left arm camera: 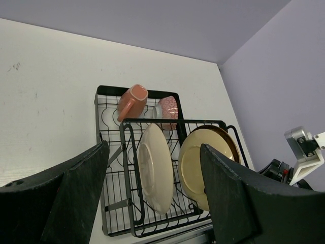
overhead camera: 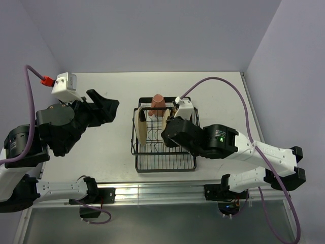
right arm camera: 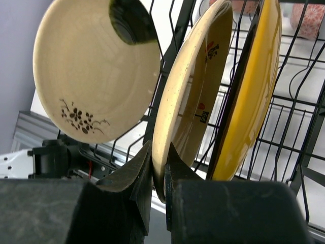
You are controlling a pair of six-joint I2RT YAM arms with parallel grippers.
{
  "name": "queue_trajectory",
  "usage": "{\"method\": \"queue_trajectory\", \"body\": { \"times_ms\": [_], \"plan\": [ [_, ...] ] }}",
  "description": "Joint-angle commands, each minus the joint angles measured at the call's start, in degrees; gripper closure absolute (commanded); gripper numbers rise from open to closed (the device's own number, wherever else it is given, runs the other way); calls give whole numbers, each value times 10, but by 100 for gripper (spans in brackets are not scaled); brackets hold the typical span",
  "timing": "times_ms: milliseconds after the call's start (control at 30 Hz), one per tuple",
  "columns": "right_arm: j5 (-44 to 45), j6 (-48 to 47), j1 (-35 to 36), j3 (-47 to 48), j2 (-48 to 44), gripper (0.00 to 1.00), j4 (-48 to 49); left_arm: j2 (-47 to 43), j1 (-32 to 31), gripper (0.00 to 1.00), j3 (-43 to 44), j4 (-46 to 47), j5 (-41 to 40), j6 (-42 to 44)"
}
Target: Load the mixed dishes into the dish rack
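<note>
The black wire dish rack (overhead camera: 165, 169) stands mid-table. At its far end lie the pinkish mug (left arm camera: 132, 100) and a small speckled bowl (left arm camera: 167, 111). A cream plate (right arm camera: 91, 71) with a dark flower print stands upright on the rack's left side. My right gripper (right arm camera: 158, 162) is shut on the rim of a second cream plate (right arm camera: 188, 112), upright among the prongs. Beside that one stands the yellow plate (right arm camera: 254, 91). From above, the right gripper (overhead camera: 172, 133) is over the rack's right half. My left gripper (overhead camera: 105, 101) hangs open and empty, left of the rack.
The rack's near end holds only bare wires (left arm camera: 117, 203). A metal rail (overhead camera: 162, 193) runs along the table's near edge. Walls close in behind and to the right of the table. The right arm's cable (overhead camera: 223, 84) loops over the table's far right.
</note>
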Motion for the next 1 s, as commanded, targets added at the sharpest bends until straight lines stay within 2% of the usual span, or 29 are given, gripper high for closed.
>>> {"method": "queue_trajectory", "body": {
  "times_ms": [0,133,333,433,467,533,600,633,733,967],
  "plan": [
    [-14,-6,-8,-7,-27,100,20,7,-3,22,1,18,9,-3],
    [-23,-12,-16,-23,-34,100,19,12,-3,22,1,20,11,-3],
    [-24,-14,-21,-30,-33,81,15,17,-3,21,-6,21,15,-8],
    [-24,-18,-21,-28,-30,64,12,15,-3,21,-8,19,16,-12],
    [-24,-20,-21,-27,-29,54,13,15,-3,20,-10,19,16,-14],
    [-24,-26,-21,-20,-28,43,11,13,-3,20,-10,18,15,-16],
    [-25,-29,-21,-13,-26,37,10,14,-3,20,-13,18,15,-16],
    [-24,-30,-21,-12,-26,30,9,15,-3,20,-13,19,15,-18],
    [-26,-32,-21,-7,-29,25,10,17,-3,20,-18,19,16,-19],
    [-34,-35,-16,6,-40,25,16,23,-3,19,-26,25,20,-19]
  ]
}}
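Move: The right hand already grips the cream plate by its near rim in the rack; its middle lies about 7 cm ahead, 1 cm left and 5 cm below. The yellow plate stands some 5 cm to the right of it, the dark-spotted plate about 12 cm to its left and 2 cm nearer the base. From the left hand, the cream plate is roughly 19 cm right, 3 cm ahead and 19 cm below. Right hand eases 1 cm right, then opens wide, releasing the cream plate; left hand drifts 3 cm right-down. ##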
